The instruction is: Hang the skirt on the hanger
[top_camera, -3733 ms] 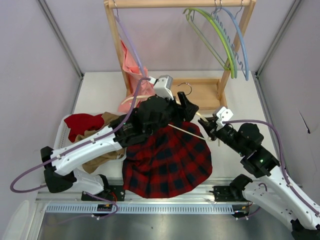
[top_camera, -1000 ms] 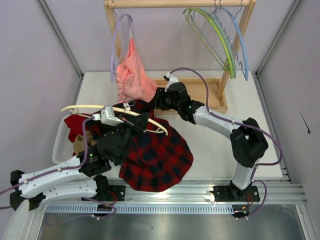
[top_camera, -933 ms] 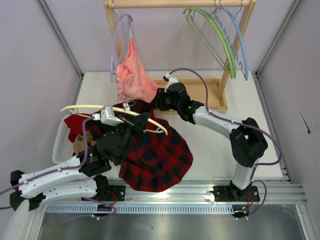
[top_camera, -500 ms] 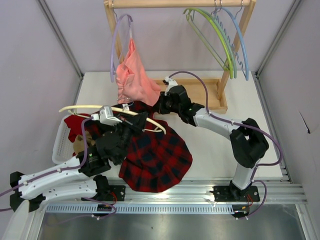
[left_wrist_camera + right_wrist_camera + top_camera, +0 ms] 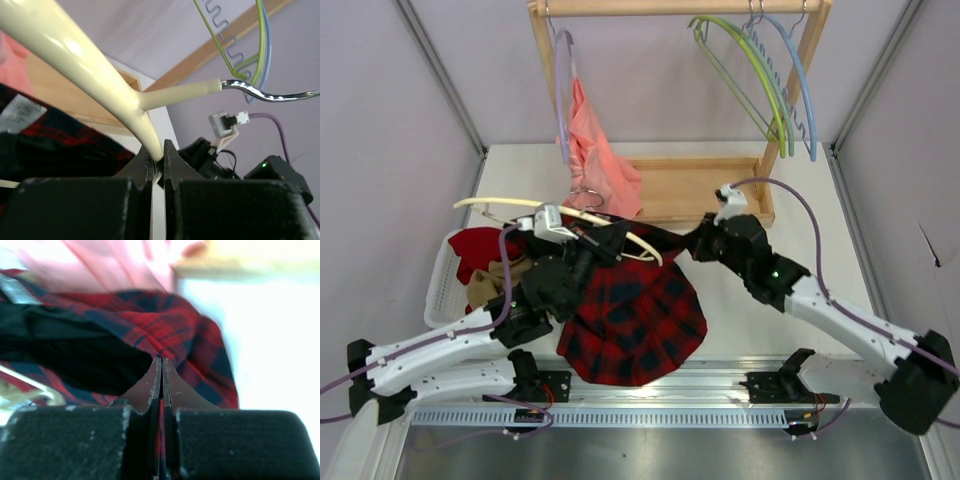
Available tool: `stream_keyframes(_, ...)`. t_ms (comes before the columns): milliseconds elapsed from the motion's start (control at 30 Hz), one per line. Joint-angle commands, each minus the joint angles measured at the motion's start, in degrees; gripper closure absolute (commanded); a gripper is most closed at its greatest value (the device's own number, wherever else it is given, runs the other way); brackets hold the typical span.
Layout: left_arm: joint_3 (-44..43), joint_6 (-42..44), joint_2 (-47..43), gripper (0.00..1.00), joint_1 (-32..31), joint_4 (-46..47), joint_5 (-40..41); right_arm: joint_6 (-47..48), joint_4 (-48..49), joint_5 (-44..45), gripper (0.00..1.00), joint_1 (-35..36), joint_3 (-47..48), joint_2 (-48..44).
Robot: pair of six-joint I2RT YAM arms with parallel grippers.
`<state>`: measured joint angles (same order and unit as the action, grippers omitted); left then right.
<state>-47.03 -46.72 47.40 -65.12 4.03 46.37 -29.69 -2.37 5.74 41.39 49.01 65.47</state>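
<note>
The red and black plaid skirt [image 5: 642, 312] lies spread on the table at front centre. My left gripper [image 5: 607, 243] is shut on the cream hanger [image 5: 510, 207] at its middle and holds it above the skirt's far-left edge. The hanger's right end reaches over the skirt's top edge. In the left wrist view the hanger [image 5: 95, 70] and its metal hook [image 5: 267, 93] rise from the left gripper [image 5: 157, 158], with the skirt [image 5: 60, 145] below. My right gripper [image 5: 697, 246] is shut on the skirt's upper right edge. In the right wrist view the right gripper [image 5: 160, 363] pinches the skirt [image 5: 165, 322].
A wooden rack [image 5: 670, 8] stands at the back on a wooden base [image 5: 695, 188]. A salmon-pink garment [image 5: 598, 155] hangs from its lilac hanger [image 5: 563, 90]; green and blue hangers [image 5: 775, 75] hang at the right. A white basket [image 5: 438, 290] with red and tan cloths stands at left.
My right arm has drawn back from beside the pink garment toward the right front, pulling the skirt's top edge with it. The pink garment and lilac hanger have swung. The cream hanger has shifted slightly right.
</note>
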Motion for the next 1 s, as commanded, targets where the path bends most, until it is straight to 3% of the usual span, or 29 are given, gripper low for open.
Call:
stream_keyframes(0,-4.64,5.67,2.87,1.0,0.61,6.94,-6.01,-5.71,-9.72,9.18,1.0,-0.16,-8.2,-7.44)
stream_keyframes(233,-6.85,2.25,10.08,1.0,1.4,11.69,-15.33,-13.63,-25.22,16.41,1.0,-0.17,-17.62,-29.05)
stream_keyframes(400,-4.66,-1.79,15.53,1.0,1.58,17.84,-17.63,-14.0,-21.74,13.96,1.0,-0.08,-23.78,-31.64)
stream_keyframes(567,-0.88,-2.94,17.64,1.0,1.58,23.12,-17.98,-12.24,-15.91,12.11,1.0,-0.08,-24.67,-26.2)
stream_keyframes(667,1.14,-1.8,17.47,1.0,1.58,24.35,-17.46,-9.34,-15.3,9.66,0.84,0.01,-22.22,-23.2)
stream_keyframes(700,1.58,-1.36,17.12,1.0,1.58,25.49,-17.89,-8.55,-15.21,9.03,0.7,-0.08,-21.69,-22.94)
stream_keyframes(767,2.9,-0.74,16.77,1.0,1.58,26.02,-18.07,-7.23,-14.6,7.98,0.58,-0.08,-20.37,-23.46)
stream_keyframes(800,3.25,-0.74,16.5,1.0,1.58,26.55,-18.24,-6.7,-14.16,6.41,0.44,-0.08,-20.01,-24.07)
stream_keyframes(833,4.04,-0.74,16.41,1.0,1.58,26.81,-18.16,-6.17,-13.8,5.43,0.38,-0.16,-19.75,-24.42)
stream_keyframes(900,5.36,-0.92,16.06,1.0,1.58,27.25,-17.89,-5.11,-12.22,2.46,0.27,-0.17,-19.57,-24.95)
stream_keyframes(967,6.33,-0.92,15.36,1.0,1.58,28.04,-17.1,-5.02,-10.56,0.86,0.25,-0.08,-20.1,-25.22)
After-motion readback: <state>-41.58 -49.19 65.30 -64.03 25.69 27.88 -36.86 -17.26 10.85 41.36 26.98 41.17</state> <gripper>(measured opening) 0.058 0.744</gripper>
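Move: My left hand already pinches the cream hanger near its neck. The skirt's right waist corner lies about 14 cm to its right, 2 cm ahead and some 8 cm lower; the pink cloth hangs about 14 cm ahead and 3 cm left. My right hand already holds that corner. It will go to bare table about 8 cm back, 10 cm right and 14 cm below; the hanger's near end is about 6 cm left and 6 cm back of it. I draw the skirt's waist corner back and to my right about 14 cm, then straight down towards the table, open my right fingers there to let go, and lift off about 3 cm. Meanwhile my left hand keeps its pinch and sweeps the hanger some 11 cm right over the skirt, turning it clockwise, then lowers it about 6 cm. ##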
